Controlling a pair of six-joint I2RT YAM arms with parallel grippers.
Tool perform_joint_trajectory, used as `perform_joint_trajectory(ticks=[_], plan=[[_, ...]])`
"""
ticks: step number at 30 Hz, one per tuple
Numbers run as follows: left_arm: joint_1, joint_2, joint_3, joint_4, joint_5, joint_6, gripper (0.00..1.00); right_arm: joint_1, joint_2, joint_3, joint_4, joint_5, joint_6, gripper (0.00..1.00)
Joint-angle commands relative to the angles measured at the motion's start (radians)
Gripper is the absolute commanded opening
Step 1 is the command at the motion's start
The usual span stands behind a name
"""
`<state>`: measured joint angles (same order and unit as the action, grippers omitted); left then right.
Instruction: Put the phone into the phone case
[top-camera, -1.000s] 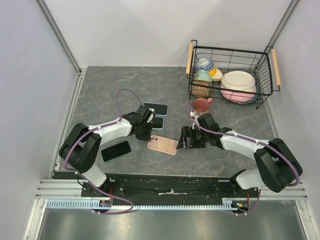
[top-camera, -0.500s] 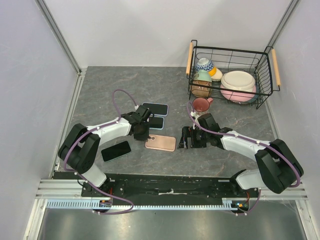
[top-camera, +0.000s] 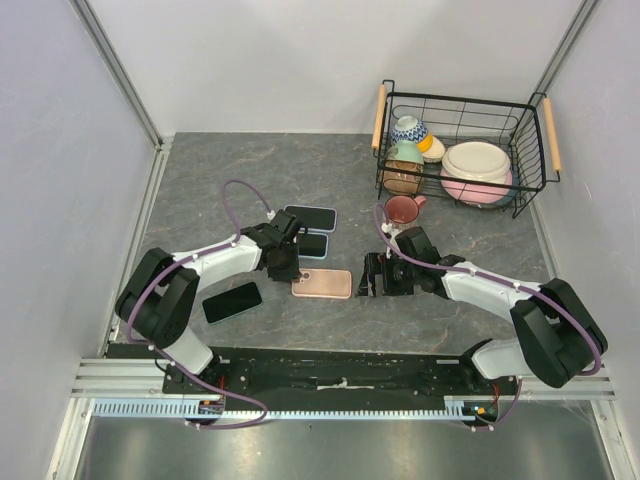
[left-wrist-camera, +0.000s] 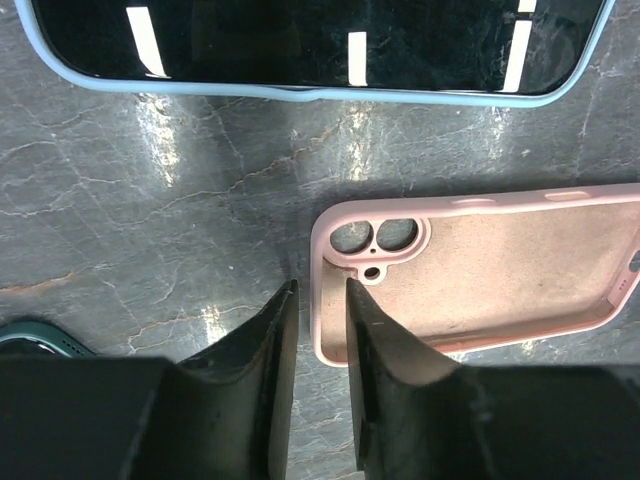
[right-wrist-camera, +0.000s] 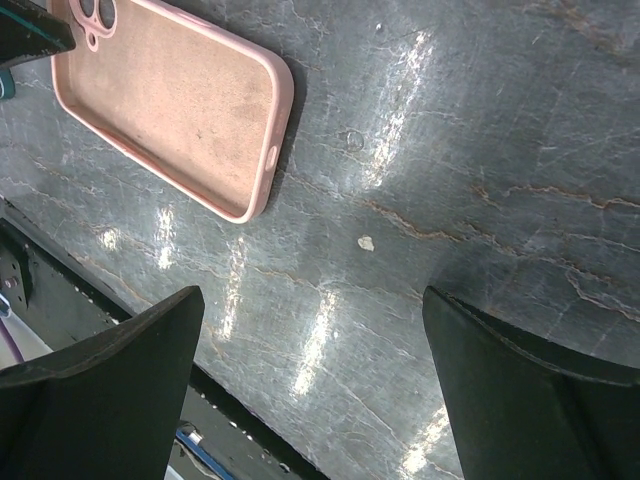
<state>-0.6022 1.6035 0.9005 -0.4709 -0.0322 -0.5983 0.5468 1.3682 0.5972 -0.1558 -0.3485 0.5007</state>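
The pink phone case lies flat on the table with its hollow side up. It also shows in the left wrist view and the right wrist view. My left gripper sits at the case's camera-hole end. Its jaws stand slightly apart on either side of the end rim, and a gap shows beside the rim. My right gripper is wide open over bare table, just right of the case. A black phone in a dark teal case lies near the left arm's base.
A phone in a blue case and another phone lie just behind the pink case. A red mug stands behind my right gripper. At the back right a wire basket holds bowls.
The pink case has swung from a slanted position to lie square and flat. My left jaws, shut on its end before, have parted a little. The right arm has barely moved.
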Motion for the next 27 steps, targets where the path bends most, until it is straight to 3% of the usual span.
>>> perform_joint_trajectory(ticks=[1, 4, 9, 13, 18, 25, 27], plan=[[0.002, -0.062, 0.017, 0.008, -0.014, -0.014, 0.44, -0.002, -0.009, 0.007, -0.025, 0.042, -0.025, 0.98], [0.002, -0.109, 0.015, -0.006, -0.057, -0.002, 0.55, -0.002, 0.002, 0.016, -0.025, 0.040, -0.033, 0.98], [0.018, -0.172, 0.006, -0.018, -0.086, 0.028, 0.56, -0.002, 0.019, 0.026, -0.014, 0.026, -0.036, 0.98], [0.054, -0.237, -0.029, -0.012, -0.106, 0.023, 0.65, -0.002, 0.032, 0.045, -0.013, 0.019, -0.050, 0.98], [0.186, -0.378, -0.142, 0.014, -0.029, 0.014, 0.66, -0.002, 0.063, 0.082, -0.004, 0.002, -0.067, 0.98], [0.506, -0.626, -0.304, 0.021, 0.172, -0.006, 0.69, 0.004, 0.095, 0.154, 0.009, -0.010, -0.080, 0.98], [0.551, -0.707, -0.324, 0.014, 0.181, -0.027, 0.70, 0.015, 0.092, 0.174, 0.009, -0.004, -0.079, 0.98]])
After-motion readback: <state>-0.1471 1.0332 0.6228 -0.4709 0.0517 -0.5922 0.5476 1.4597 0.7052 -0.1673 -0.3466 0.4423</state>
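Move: The left hand's fingers straddle the left end wall of the empty pink case, whose middle lies about 7 cm to their right, neither ahead nor back. The loose black phone lies some 15 cm to this hand's left and 4 cm back, about 1 cm below; the filled blue case is 10 cm ahead and 2 cm right. From the right hand that phone is roughly 34 cm left, 4 cm back and 3 cm below. Opening, the left hand lifts about 6 cm off the case, then sweeps 12 cm left towards the phone. ##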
